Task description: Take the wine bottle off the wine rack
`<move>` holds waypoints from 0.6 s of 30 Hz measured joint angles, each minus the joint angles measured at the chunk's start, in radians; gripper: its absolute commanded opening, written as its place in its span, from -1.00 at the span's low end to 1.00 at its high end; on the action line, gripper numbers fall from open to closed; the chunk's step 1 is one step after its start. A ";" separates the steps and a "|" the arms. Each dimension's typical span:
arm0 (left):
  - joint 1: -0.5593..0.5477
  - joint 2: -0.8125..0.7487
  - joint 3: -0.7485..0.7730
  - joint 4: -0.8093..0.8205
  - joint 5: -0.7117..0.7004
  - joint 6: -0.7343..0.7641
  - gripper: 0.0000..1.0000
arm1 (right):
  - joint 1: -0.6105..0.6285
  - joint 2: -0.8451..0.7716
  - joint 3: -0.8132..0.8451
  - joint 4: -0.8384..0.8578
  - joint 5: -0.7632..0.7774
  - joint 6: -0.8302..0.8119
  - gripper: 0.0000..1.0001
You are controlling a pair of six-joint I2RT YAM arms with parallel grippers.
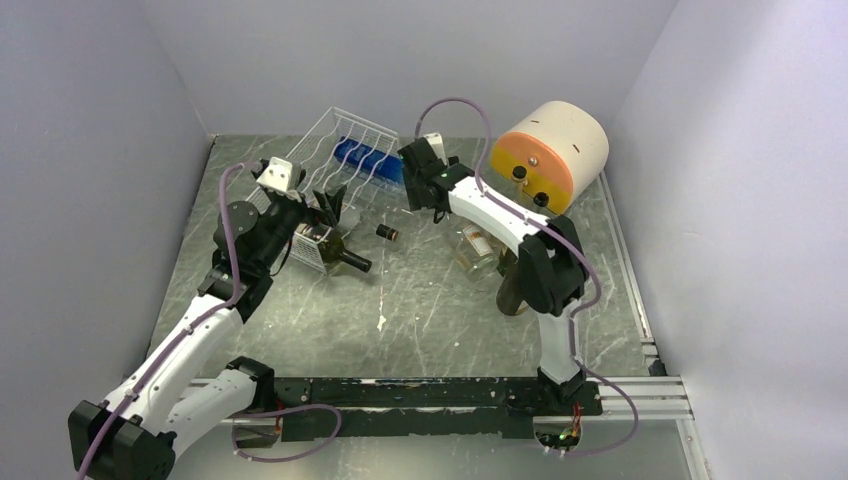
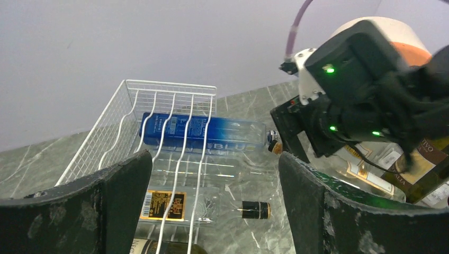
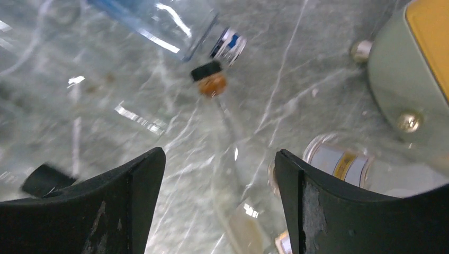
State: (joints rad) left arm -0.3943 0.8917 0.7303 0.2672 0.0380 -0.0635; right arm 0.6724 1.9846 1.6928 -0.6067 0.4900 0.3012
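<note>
The white wire wine rack [image 1: 340, 140] [image 2: 159, 114] stands tilted at the back left. Under its wires lie a blue bottle [image 1: 365, 160] [image 2: 206, 132], a clear bottle with a gold label [image 2: 169, 203] and black cap [image 1: 388, 232], and a dark wine bottle [image 1: 338, 255] nearest me. My left gripper [image 1: 330, 205] [image 2: 214, 159] is open by the rack's near end, holding nothing. My right gripper [image 1: 418, 185] [image 3: 219, 156] is open above a clear bottle [image 3: 233, 174] with a cork-coloured top [image 3: 213, 83], which lies on the table off the rack.
A big cream cylinder with an orange face [image 1: 550, 150] [image 3: 418, 79] lies at the back right. More bottles [image 1: 478, 250] [image 3: 339, 161] lie under the right arm, including a brown one [image 1: 515, 285]. Grey walls close in on three sides.
</note>
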 measured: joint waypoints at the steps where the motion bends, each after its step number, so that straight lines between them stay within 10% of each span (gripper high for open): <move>1: 0.000 0.000 0.000 0.000 0.000 0.000 0.86 | -0.016 0.028 0.016 0.005 0.004 -0.019 0.61; 18: 0.000 -0.019 0.000 0.000 -0.001 0.012 0.87 | -0.069 0.394 0.280 0.002 0.004 -0.298 -0.19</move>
State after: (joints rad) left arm -0.3943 0.8722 0.7303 0.2672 0.0368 -0.0517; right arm 0.6033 2.3783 1.9724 -0.6052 0.4942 0.0029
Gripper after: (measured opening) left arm 0.933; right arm 0.506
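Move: The cap-and-cork end of the clear bottle lying on the table is roughly 8 cm ahead of my open right hand, 1 cm to the right and 11 cm below. The blue bottle, still in the rack, is about 13 cm ahead, 9 cm left and 7 cm lower; the black-sleeved neck sticking out of the rack is 1 cm ahead, 9 cm left and 10 cm down. From my left hand that cap is some 17 cm ahead, 20 cm right and 28 cm below. I drop my right hand about 10 cm towards the lying clear bottle's cork end while reaching some 7 cm forward, quick at first, then easing off. On the way I roll the hand some 15 degrees, its left side dipping, and draw the fingers partly together from wide open, so they straddle the neck just under the black cap, beside the blue bottle's neck. ##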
